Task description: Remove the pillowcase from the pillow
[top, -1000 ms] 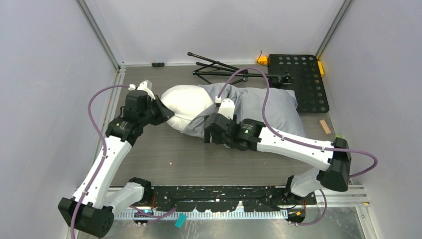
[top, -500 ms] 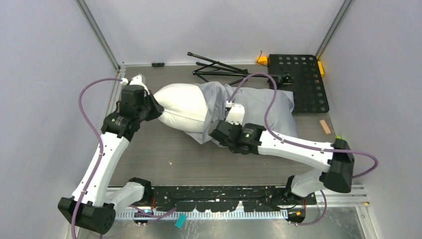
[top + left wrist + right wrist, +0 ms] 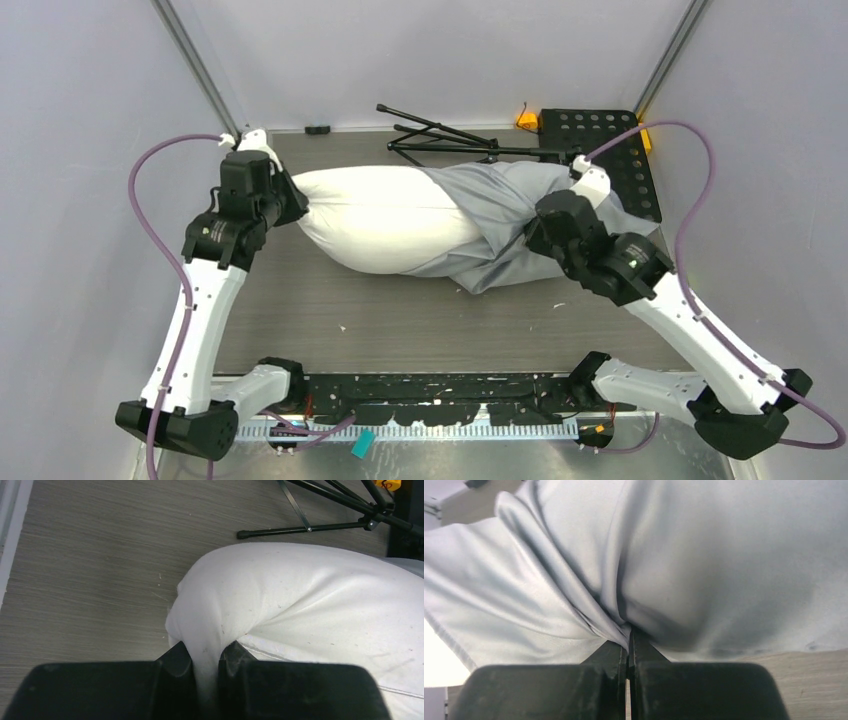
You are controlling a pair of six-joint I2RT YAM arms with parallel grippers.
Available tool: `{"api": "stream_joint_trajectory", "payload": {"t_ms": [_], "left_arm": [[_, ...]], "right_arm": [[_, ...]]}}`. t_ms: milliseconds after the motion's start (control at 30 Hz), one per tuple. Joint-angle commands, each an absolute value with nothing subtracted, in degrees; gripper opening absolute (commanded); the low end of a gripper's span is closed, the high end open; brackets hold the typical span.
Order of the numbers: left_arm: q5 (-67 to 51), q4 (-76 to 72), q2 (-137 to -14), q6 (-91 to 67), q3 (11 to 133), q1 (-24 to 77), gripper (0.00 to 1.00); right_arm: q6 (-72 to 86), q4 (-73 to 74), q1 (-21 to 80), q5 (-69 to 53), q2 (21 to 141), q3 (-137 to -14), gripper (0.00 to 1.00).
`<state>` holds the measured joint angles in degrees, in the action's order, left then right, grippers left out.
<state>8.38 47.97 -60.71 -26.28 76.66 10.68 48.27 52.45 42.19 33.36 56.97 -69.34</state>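
The white pillow (image 3: 385, 215) is held up over the middle of the table, its left half bare. The blue-grey pillowcase (image 3: 492, 220) still covers its right half, bunched and pulled taut toward the right. My left gripper (image 3: 293, 207) is shut on the pillow's left end; in the left wrist view white stuffing (image 3: 280, 595) is pinched between the black fingers (image 3: 175, 662). My right gripper (image 3: 533, 228) is shut on a fold of the pillowcase (image 3: 704, 560), with grey cloth squeezed at the fingertips (image 3: 616, 652).
A folded black tripod (image 3: 440, 140) lies behind the pillow near the back wall. A black perforated plate (image 3: 615, 185) sits at the back right, partly under my right arm. Grey walls enclose the table on three sides.
My right gripper closed on the pillowcase and pulled right, dragging the grey cloth off the pillow. My left gripper drew the pillow's end to the left and back, stretching the pillow out.
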Motion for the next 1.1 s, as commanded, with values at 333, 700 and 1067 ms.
{"api": "stream_joint_trajectory", "payload": {"t_ms": [333, 700, 1067], "left_arm": [[26.1, 57.0, -69.0, -15.3, 88.3, 6.0, 0.00], [16.3, 64.3, -83.9, -14.8, 92.2, 6.7, 0.00], [19.9, 56.8, -73.2, -17.5, 89.4, 11.6, 0.96]], "right_arm": [[30.5, 62.9, 39.0, 20.9, 68.0, -96.4, 0.00], [32.7, 50.5, 32.7, 12.1, 82.1, -93.2, 0.00], [31.2, 43.7, 31.4, 23.7, 89.3, -92.7, 0.01]]}}
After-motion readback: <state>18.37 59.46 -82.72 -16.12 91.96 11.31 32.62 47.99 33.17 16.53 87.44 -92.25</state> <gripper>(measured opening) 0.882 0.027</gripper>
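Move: The left hand still pinches the pillow's near-left end: the middle of the bare white pillow is about 15 cm to its right, 2 cm back and some 6 cm below. The pillowcase hem crosses 29 cm to its right, and the tripod legs lie roughly 25 cm right and 18 cm ahead, near the table. The right hand grips the bunched pillowcase; that white middle is about 26 cm left and 4 cm ahead of it, the hem 12 cm left and 4 cm ahead, the black plate 20 cm right and 17 cm ahead. Up about 8 cm, then down again while swinging some 7 cm left towards the white pillow, the right hand finishes with a level push forward to about 11 cm, turning counter-clockwise and partly back, still clamping the pillowcase. The left hand rises slightly, then sinks and reaches forward about 5 cm, tips down, and at the end opens wide to let go of the pillow. ##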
